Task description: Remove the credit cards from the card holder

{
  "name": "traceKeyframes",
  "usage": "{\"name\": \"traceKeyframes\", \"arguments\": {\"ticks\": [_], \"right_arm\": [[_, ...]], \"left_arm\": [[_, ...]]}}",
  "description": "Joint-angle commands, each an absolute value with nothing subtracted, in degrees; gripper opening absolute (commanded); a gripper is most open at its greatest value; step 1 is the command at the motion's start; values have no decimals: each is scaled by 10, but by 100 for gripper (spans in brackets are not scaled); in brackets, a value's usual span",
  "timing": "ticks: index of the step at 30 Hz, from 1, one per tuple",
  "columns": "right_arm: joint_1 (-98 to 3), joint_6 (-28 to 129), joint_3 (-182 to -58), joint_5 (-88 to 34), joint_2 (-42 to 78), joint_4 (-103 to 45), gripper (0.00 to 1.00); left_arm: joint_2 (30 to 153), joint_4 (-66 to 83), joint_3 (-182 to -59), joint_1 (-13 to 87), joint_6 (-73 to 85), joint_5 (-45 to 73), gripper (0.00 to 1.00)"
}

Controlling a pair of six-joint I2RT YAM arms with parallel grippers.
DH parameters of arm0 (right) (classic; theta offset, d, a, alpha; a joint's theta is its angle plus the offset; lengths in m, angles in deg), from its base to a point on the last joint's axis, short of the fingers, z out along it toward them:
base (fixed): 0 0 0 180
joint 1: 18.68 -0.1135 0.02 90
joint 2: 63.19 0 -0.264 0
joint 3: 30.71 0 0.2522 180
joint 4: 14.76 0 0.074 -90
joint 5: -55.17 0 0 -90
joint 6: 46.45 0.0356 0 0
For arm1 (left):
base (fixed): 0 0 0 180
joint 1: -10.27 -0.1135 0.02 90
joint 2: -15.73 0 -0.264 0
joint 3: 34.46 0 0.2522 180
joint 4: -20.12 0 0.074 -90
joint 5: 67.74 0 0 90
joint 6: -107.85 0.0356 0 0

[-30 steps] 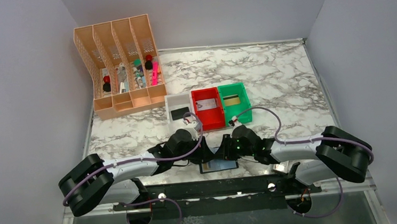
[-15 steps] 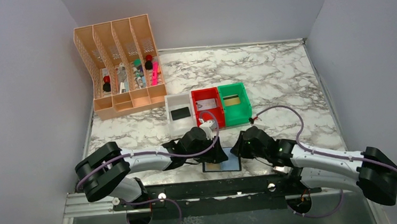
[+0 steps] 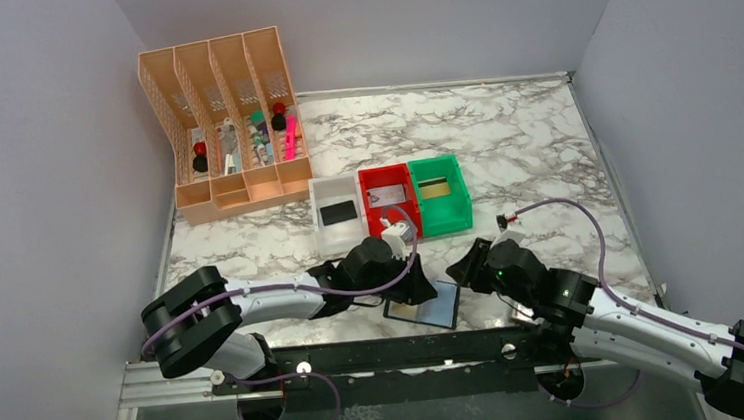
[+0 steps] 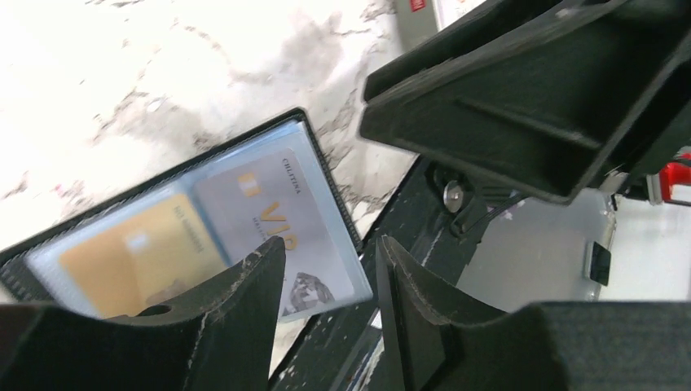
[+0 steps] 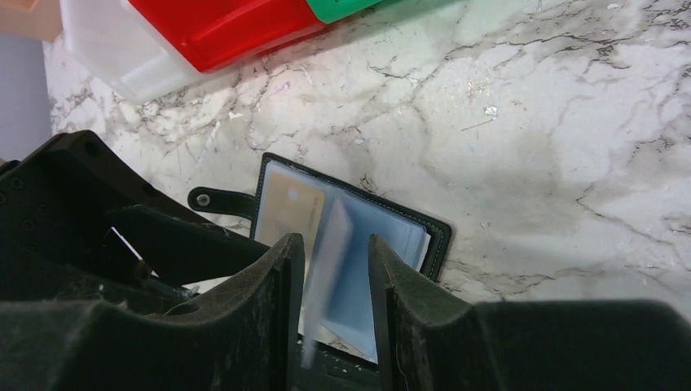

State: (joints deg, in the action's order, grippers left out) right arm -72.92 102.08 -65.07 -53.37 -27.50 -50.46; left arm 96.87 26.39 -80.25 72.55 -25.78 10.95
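Note:
The card holder (image 3: 426,309) lies open near the table's front edge, black-edged (image 5: 424,228), with glossy blue-grey pockets. In the left wrist view its pockets (image 4: 244,175) show a gold card (image 4: 122,261) and a grey printed card (image 4: 269,204). My left gripper (image 4: 330,242) hovers open over the holder's corner, nothing between its fingers; in the top view it (image 3: 422,288) is at the holder's left. My right gripper (image 5: 334,244) is open just right of the holder (image 3: 461,271). A blurred blue pocket leaf (image 5: 338,224) stands between its fingers, unclamped. The same gold card (image 5: 289,208) shows beside it.
Behind the holder stand a white bin (image 3: 320,236) holding a black card (image 3: 336,213), a red bin (image 3: 394,226) with a white card (image 3: 386,195), and a green bin (image 3: 453,209) with a gold card (image 3: 435,188). An orange organiser (image 3: 226,121) is back left. A black rail (image 3: 389,354) runs along the front.
The right arm has swung out to the right, its gripper now wider and off to the holder's right. The left gripper shifted right. The holder has turned slightly.

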Motion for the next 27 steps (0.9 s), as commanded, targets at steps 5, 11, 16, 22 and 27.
{"name": "traceKeyframes", "arguments": {"ticks": [5, 11, 16, 22, 27], "right_arm": [[-726, 1013, -661, -526, -248, -526, 40], [-726, 951, -643, -434, -225, -442, 40], [-726, 920, -627, -330, -143, -346, 39], [-726, 962, -669, -424, -89, -463, 38], [-726, 970, -659, -436, -101, -486, 36]], "left_arm": [[1033, 273, -862, 750, -228, 45, 49], [948, 143, -848, 751, -220, 209, 49], [915, 88, -833, 746, -223, 272, 50], [930, 140, -810, 743, -232, 231, 52], [967, 193, -807, 743, -237, 190, 53]]}}
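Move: Below and back from the right hand is the VIP card on the holder's right side, about 5 cm back, 5 cm left and 8 cm down; the green bin is 15 cm ahead and 3 cm left. From the left hand, the beige card lies some 4 cm left, 2 cm back and 7 cm below, and the VIP card about 3 cm right and 1 cm back. Sinking about 6 cm and drawing back 3 cm and left 2 cm, the right hand comes down close over the VIP card, its open fingers tipping lower and turning slightly counter-clockwise. The left hand first swings some 2.5 cm right and back past the raised card page, then returns forward and left and sinks over the beige card, tipping down, fingers still open. ##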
